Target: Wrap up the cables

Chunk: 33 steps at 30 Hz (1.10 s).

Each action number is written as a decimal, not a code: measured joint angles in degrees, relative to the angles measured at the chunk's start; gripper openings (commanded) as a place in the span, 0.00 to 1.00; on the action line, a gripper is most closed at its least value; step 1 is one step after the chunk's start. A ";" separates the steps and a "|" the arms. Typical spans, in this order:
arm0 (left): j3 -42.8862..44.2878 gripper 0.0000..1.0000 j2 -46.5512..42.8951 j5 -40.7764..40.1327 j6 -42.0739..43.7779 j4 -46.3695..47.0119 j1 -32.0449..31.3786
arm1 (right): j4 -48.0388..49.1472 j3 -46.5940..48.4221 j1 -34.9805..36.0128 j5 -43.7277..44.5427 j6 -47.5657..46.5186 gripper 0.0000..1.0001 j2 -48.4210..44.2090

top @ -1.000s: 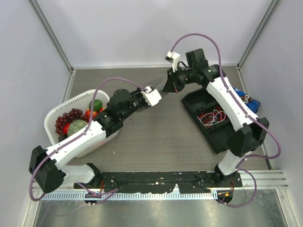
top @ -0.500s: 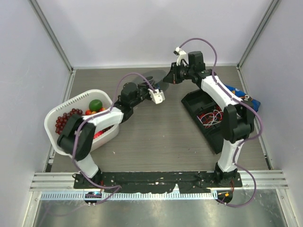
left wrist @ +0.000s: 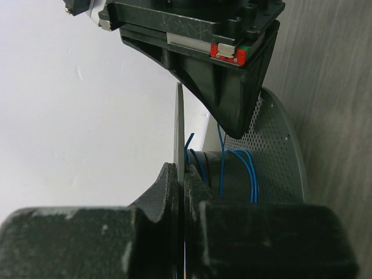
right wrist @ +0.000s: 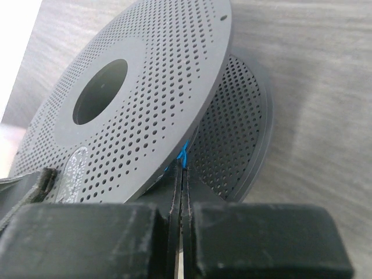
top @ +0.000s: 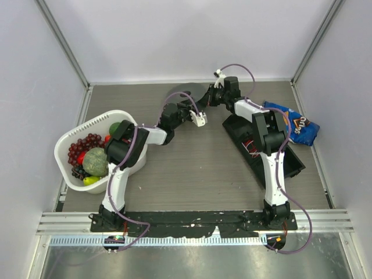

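Note:
A dark grey perforated spool (top: pixel 180 93) is held over the back of the table. Thin blue cable (left wrist: pixel 251 174) is wound on its hub between the two flanges. My left gripper (left wrist: pixel 179 170) is shut on the thin edge of one flange (left wrist: pixel 179 128). The right gripper (right wrist: pixel 182 170) reaches into the gap between the flanges and is shut on a strand of the blue cable (right wrist: pixel 183 152). In the left wrist view its dark tip (left wrist: pixel 232 119) points down at the hub, with a blue strand (left wrist: pixel 221 157) running up to it. From above, both grippers (top: pixel 189 106) (top: pixel 206 100) meet at the spool.
A white basket (top: pixel 93 122) of fruit sits at the left. A black tray (top: pixel 288 163) holding red and white wires lies at the right, under the right arm. A blue snack bag (top: pixel 293 123) lies beside it. Walls close the back and sides.
Both arms have folded in and stretched toward the back, so the spool and the snack bag now show. Both grippers have stayed shut at the spool.

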 measured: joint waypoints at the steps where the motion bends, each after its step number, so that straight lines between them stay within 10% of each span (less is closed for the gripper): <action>1: 1.46 0.00 2.21 -0.02 1.11 1.68 0.26 | 1.25 0.90 -0.09 0.31 0.57 0.01 1.20; 15: 21.49 0.01 22.82 6.36 7.78 11.67 4.63 | 18.03 10.95 -1.03 3.52 6.34 0.01 13.51; 22: 23.50 0.49 26.14 11.54 11.26 13.68 6.01 | 21.62 13.77 -1.03 5.20 7.80 0.01 18.51; 33: 13.03 0.60 23.28 20.11 7.19 19.61 6.05 | 24.02 14.38 -0.98 6.86 8.09 0.01 18.99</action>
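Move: The spool with blue cable is centred about 7 cm ahead, 4 cm left and 5 cm below the left hand, which pinches its upper flange. From the right hand, holding the blue cable at its rim, it lies about 3 cm ahead, 7 cm left, level. Its bare table spot is some 9 cm farther out than the spool. The fruit basket is about 17 cm back and 35 cm left of the left hand; the black tray, 18 cm back and 22 cm right of the right hand. The spool, still pinched at its upper flange, is carried forward about 9 cm and lowered onto the table near the back wall by the left hand, its fingertips tilting up nearly 20 degrees. The left fingers then open and draw back about 5 cm, sinking slightly; the right hand travels forward alongside, still pinching the blue cable. ##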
